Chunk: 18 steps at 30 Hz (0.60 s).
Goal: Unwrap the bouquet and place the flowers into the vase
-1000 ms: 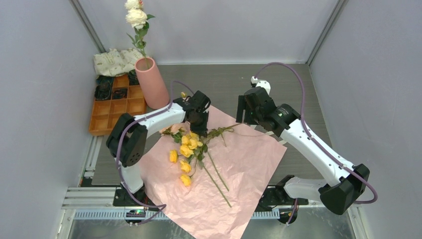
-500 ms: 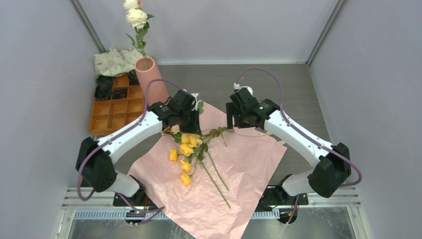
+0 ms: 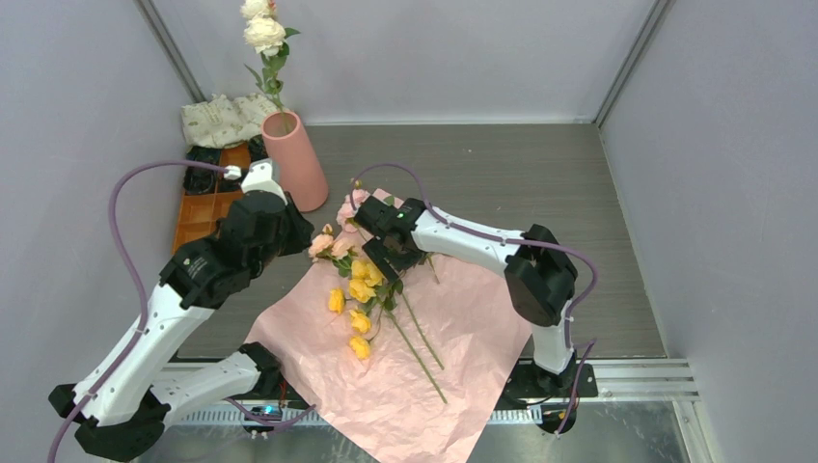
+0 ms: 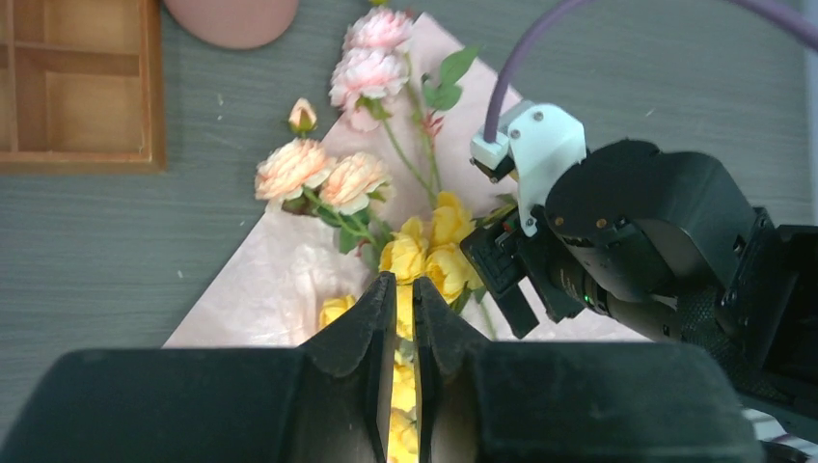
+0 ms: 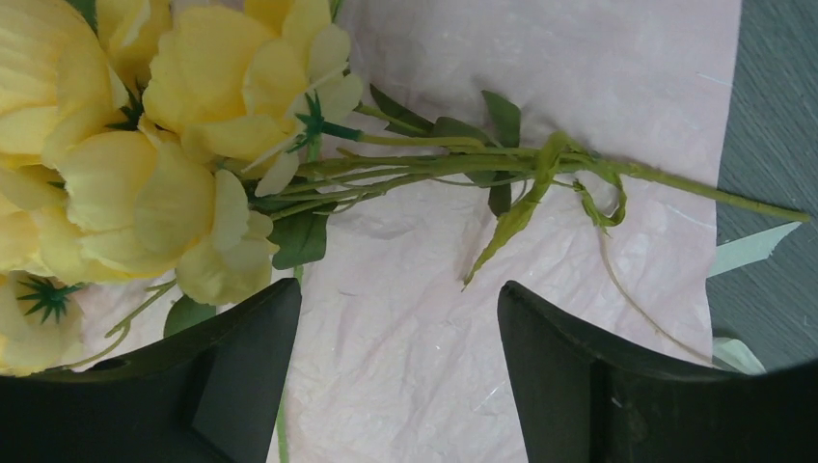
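Note:
The bouquet lies unwrapped: pink paper (image 3: 473,309) is spread flat, with the flowers loose on it. Yellow roses (image 3: 362,280) (image 5: 145,193) lie mid-sheet, and peach and pink roses (image 3: 333,241) (image 4: 371,58) lie toward the vase. The salmon vase (image 3: 294,159) stands upright at the back left and holds a cream rose (image 3: 262,34). My right gripper (image 3: 386,253) (image 5: 395,299) hangs open just above the paper, beside the green stems (image 5: 434,164), holding nothing. My left gripper (image 3: 289,230) (image 4: 405,285) is left of the flowers, its jaws a narrow slit apart and empty.
An orange compartment tray (image 3: 217,217) with black items (image 3: 201,176) sits left of the vase, and a patterned cloth bag (image 3: 222,118) lies behind it. Grey walls close in on three sides. A strip of cream ribbon (image 5: 752,251) lies at the paper's edge.
My left arm has swung back left, away from the flowers, and its jaws have parted slightly. My right arm has reached left over the yellow roses. Pink roses that my left arm hid now show near the vase.

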Available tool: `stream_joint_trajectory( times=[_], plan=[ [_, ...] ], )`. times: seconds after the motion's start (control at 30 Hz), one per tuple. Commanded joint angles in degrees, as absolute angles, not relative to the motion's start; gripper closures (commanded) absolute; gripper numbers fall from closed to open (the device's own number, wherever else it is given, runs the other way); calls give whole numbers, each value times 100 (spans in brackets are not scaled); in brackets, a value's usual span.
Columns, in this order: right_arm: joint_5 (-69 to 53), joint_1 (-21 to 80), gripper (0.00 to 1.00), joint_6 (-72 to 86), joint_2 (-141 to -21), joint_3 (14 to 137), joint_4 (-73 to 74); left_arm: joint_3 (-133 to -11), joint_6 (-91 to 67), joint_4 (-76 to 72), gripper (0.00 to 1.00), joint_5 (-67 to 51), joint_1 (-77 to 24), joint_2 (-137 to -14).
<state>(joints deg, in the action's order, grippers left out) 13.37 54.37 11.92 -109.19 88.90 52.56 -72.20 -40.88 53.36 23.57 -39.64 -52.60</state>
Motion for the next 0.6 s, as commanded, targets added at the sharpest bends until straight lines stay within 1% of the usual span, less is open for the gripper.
stream_joint_trajectory(
  times=[0.0, 0.23, 0.3, 0.37, 0.4, 0.43, 0.53, 0.57],
  plan=[
    [1040, 5431, 20, 464, -11411, 9454, 5350, -7023, -4013, 5449, 87, 2497, -3957, -5380],
    [1116, 5406, 20, 37, -12202, 10162, 5292, -6890, -3947, 5536, 87, 2635, -3955, -5163],
    [1108, 5386, 22, 26, -12495, 10412, 5320, -6852, -3956, 5552, 87, 2655, -3956, -5080],
    [1149, 5365, 26, 26, -12679, 10587, 5304, -6832, -3976, 5573, 87, 2675, -3960, -5003],
    [1151, 5355, 30, 26, -12727, 10643, 5285, -6832, -3969, 5579, 87, 2679, -3958, -4963],
    [1121, 5345, 37, 26, -12768, 10696, 5284, -6829, -3960, 5582, 87, 2691, -3955, -4925],
    [1049, 5316, 71, 26, -12793, 10805, 5288, -6832, -3934, 5594, 86, 2720, -3957, -4863],
    [1047, 5317, 78, 26, -12778, 10831, 5286, -6830, -3917, 5586, 86, 2722, -3961, -4847]
  ],
)
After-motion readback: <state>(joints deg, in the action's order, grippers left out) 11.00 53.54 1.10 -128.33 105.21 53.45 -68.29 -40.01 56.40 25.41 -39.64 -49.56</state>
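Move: The yellow flowers' stems, bunched just behind the blooms, lie about 3 cm ahead and 3 cm to the left of the right hand, some 6 cm below. The nearest yellow blooms lie 6 cm left and 1 cm back, the peach blooms 11 cm left and 3 cm ahead, and the pink blooms 8 cm left and 10 cm ahead. From the high left hand the stems lie some 9 cm right, 4 cm ahead and 27 cm down. Down and then forward-left, the right hand sweeps about 5 cm lower and 6 cm across to the yellow flowers' stems, turning some 10 degrees counter-clockwise. Low over the wrapping paper, its wide fingers close to about a third open around the stems beside the blooms. The empty left hand dips 3 to 4 cm, then eases left, back and slightly up. ##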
